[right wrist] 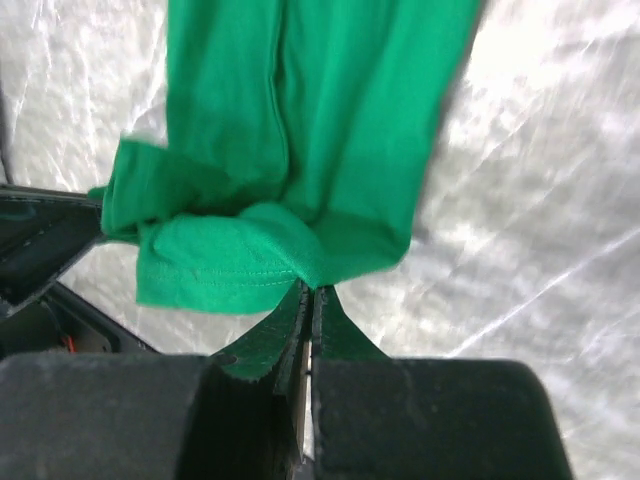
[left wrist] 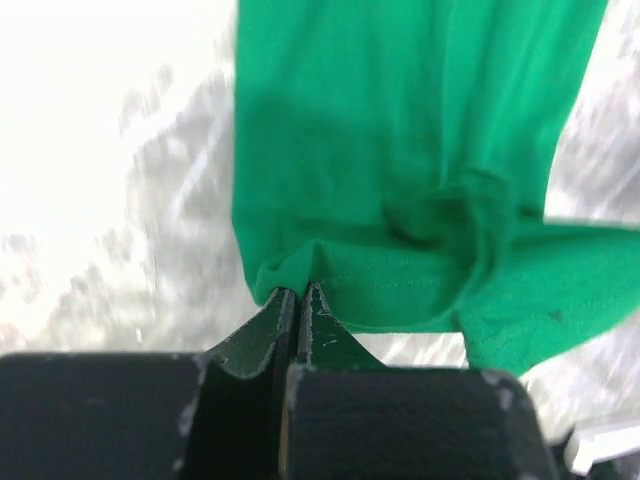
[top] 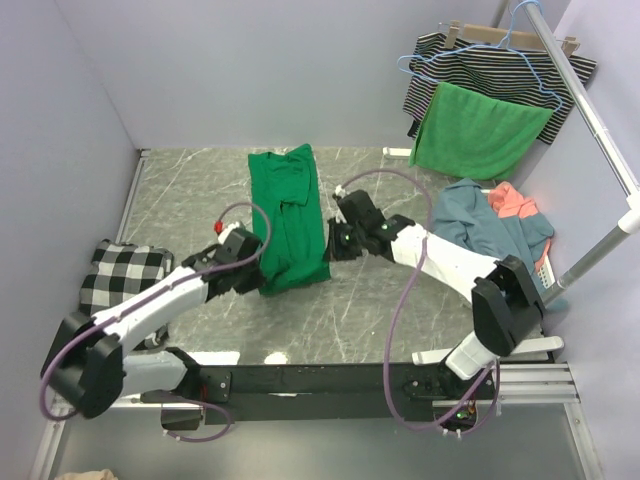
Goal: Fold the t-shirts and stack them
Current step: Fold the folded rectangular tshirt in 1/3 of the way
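Observation:
An emerald green t-shirt [top: 287, 215] lies on the marble table as a long narrow strip running away from the arms. My left gripper [top: 256, 274] is shut on its near left hem corner. In the left wrist view the left gripper [left wrist: 298, 290] pinches a bunched fold of the green shirt [left wrist: 400, 150]. My right gripper [top: 331, 250] is shut on the near right corner. In the right wrist view the right gripper [right wrist: 312, 288] has the stitched hem of the shirt [right wrist: 300, 120] caught at its tips. A dusty blue t-shirt [top: 478, 222] and a coral one [top: 512, 201] lie crumpled together at the right.
A black-and-white checked cloth [top: 122, 274] lies at the left edge. On a white rack [top: 596, 120] at the back right hang a thin-striped garment [top: 500, 66] and a brighter green cloth [top: 478, 132], with blue hangers. Grey walls close in the table.

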You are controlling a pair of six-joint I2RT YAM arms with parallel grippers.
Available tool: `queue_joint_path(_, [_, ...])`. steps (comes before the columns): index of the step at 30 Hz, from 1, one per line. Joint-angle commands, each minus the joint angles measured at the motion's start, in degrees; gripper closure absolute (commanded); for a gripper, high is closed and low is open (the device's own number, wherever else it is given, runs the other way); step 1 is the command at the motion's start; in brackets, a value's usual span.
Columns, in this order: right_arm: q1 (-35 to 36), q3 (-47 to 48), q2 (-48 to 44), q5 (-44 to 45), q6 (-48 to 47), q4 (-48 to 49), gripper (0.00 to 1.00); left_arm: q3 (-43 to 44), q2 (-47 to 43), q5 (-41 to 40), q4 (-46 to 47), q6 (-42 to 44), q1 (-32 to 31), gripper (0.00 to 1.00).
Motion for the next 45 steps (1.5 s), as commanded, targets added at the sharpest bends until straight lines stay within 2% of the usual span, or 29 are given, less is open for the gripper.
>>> queue_joint_path(1, [-2.9, 7.5, 4.4, -0.9, -4.8, -1.3, 1.00, 5.8, 4.6, -2.7, 3.9, 6.7, 5.6, 0.99])
queue_joint_path(7, [-5.6, 17.3, 12.8, -4.1, -7.3, -3.1, 1.00, 12.8, 13.7, -0.3, 9.2, 12.8, 12.3, 0.99])
queue_joint_path(15, [-8.4, 29.4, 24.1, -7.5, -8.5, -5.1, 1.00, 25.9, 29.8, 2.5, 11.4, 17.8, 15.2, 0.99])
queue_joint_path(21, [-10.9, 37.9, 30.9, -8.8, -9.7, -8.1, 1.00, 29.5, 34.4, 3.5, 12.9, 19.0, 18.3, 0.99])
queue_joint_path(26, [-12.4, 43.1, 35.9, -10.0, -9.9, -8.3, 0.85, 29.2, 36.7, 4.0, 14.9, 19.4, 19.7, 0.99])
queue_joint_path(27, [-12.7, 43.4, 36.2, -9.5, -9.7, -7.6, 0.81, 28.9, 37.0, 5.2, 16.3, 19.7, 20.0, 0.97])
queue_joint_path(28, [-13.2, 43.4, 36.8, -9.7, -9.4, -6.9, 0.66, 29.1, 37.3, 5.3, 16.5, 19.7, 20.1, 0.89])
queue_joint_path(29, [-13.4, 43.3, 36.8, -10.0, -9.3, -6.5, 0.60, 28.9, 37.3, 5.0, 17.1, 19.6, 20.1, 0.74])
queue_joint_path(30, [-13.6, 43.2, 36.8, -9.8, -9.1, -6.0, 0.54, 28.6, 37.1, 5.0, 18.1, 19.5, 20.2, 0.42])
queue_joint_path(31, [-14.1, 43.1, 36.0, -8.9, -9.2, -5.9, 0.52, 28.2, 36.7, 5.0, 19.2, 19.7, 20.3, 0.30])
queue_joint_path(33, [-14.5, 40.7, 34.0, -8.2, -9.3, -4.0, 0.52, 28.1, 35.2, 4.2, 20.2, 20.2, 20.5, 0.13])
queue_joint_path(35, [-14.5, 37.3, 30.0, -7.5, -9.4, -2.7, 0.48, 28.6, 33.0, 3.7, 20.5, 20.9, 20.5, 0.02])
queue_joint_path(40, [-14.2, 33.9, 26.1, -12.9, -8.3, -1.8, 0.45, 27.0, 28.4, 9.1, 20.6, 20.9, 20.5, 0.01])
queue_joint_path(45, [-10.0, 32.7, 27.6, -15.9, -6.8, -1.9, 0.47, 21.1, 26.2, 22.7, 21.5, 19.5, 19.9, 0.05])
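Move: The left hand holds the left corner of the t-shirt's near hem and the right hand its right corner. The hem's place on the shirt lies some 18 cm ahead, 3 cm left and 5 cm below the left hand, and about 15 cm ahead, 2 cm left and 9 cm below the right. From the left hand, the collar end is roughly 37 cm ahead and 5 cm right, the checkered cloth 33 cm left and about level. The laundry basket stands some 40 cm right of the right hand, 3 cm farther out. Still pinching the hem corners, both hands carry the hem forward over the shirt towards the collar, the left about 20 cm and drifting left, the right some 17 cm, sinking a few centimetres. Then both let go, the left opening wide and the right about halfway; the left lifts some 6 cm, tilting up, while the right eases back and up slightly. ##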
